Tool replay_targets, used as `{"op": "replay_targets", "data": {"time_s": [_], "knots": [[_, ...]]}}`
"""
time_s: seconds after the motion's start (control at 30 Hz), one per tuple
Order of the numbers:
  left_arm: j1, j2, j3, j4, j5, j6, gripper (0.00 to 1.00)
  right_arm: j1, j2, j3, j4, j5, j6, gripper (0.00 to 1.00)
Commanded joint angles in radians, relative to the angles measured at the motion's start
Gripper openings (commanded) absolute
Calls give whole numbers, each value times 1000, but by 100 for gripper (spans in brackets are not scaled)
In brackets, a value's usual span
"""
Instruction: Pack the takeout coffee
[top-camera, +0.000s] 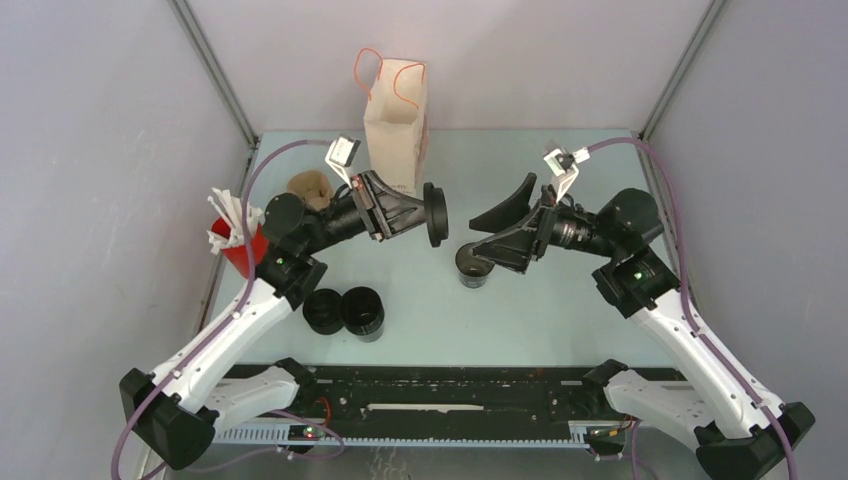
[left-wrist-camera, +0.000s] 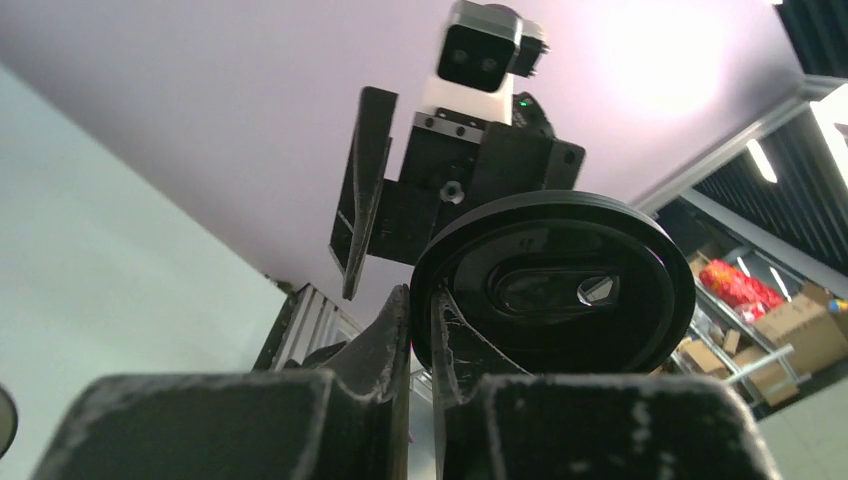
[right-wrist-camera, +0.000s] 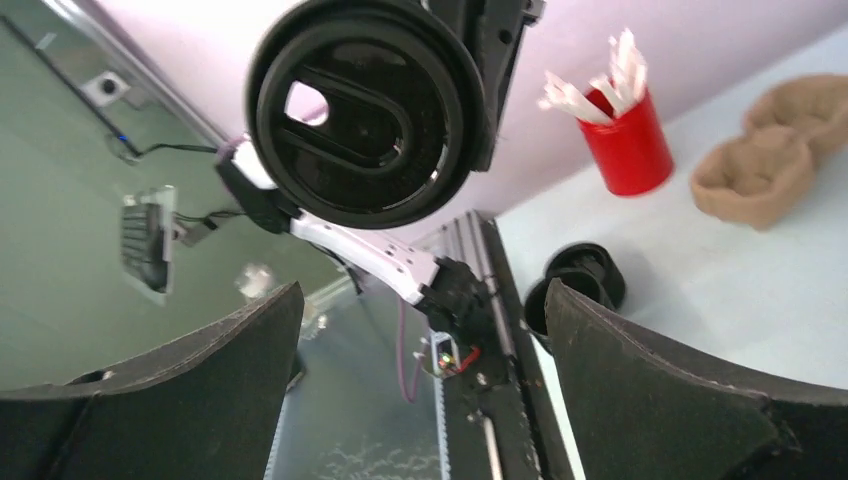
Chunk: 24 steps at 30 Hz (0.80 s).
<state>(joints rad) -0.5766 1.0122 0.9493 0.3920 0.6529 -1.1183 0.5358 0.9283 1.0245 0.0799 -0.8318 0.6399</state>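
A black round lid hangs edge-on above the table's middle, pinched at its rim by my left gripper. The left wrist view shows the lid clamped between the two fingers of that gripper. Just right of it my right gripper stands wide open with nothing between its fingers; its wrist view shows this gripper facing the lid. Below it on the table stands a black takeout coffee cup with no lid. Two more black cups stand together at the front left.
A tall paper bag with orange handles stands at the back centre. The brown pulp cup carrier lies to its left, partly behind the left arm. The red cup with white sticks sits at the left edge.
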Motion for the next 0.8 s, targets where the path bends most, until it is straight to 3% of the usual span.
{"op": "replay_targets", "data": {"time_s": [0.0, 0.2, 0.5, 0.77], "knots": [[-13, -2, -14, 178, 65, -23, 0, -16, 15, 17, 286, -91, 246, 100], [-17, 19, -22, 150, 41, -17, 0, 4, 72, 21, 418, -69, 380, 100], [-33, 35, -17, 47, -1, 36, 0, 67, 82, 120, 155, 48, 200, 98], [-40, 36, -4, 13, -9, 57, 0, 95, 101, 128, 150, 63, 188, 98]]}}
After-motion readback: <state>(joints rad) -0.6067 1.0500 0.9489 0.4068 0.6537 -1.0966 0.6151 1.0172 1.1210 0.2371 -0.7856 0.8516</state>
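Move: My left hand already pinches the black lid by its edge; the lid's middle lies about 5 cm left of my open right hand, some 1 cm ahead and 6 cm higher. From my left hand that open right gripper is roughly 6 cm to the right, 2 cm back and 3 cm lower. From my right hand the single grey cup stands about 9 cm ahead, 3 cm right and 30 cm below, and the black cup stack 21 cm left and 1 cm back, equally low. I lift my right hand about 5 cm to bring its wide-open fingers up to the lid's level, tipping the fingertips up some 8 degrees and then edging about 2 cm left towards the lid. My left hand keeps its pinch; it rises and draws back a little over 1 cm, then returns and sinks, ending about 1 cm right and 1 cm lower than it began. ##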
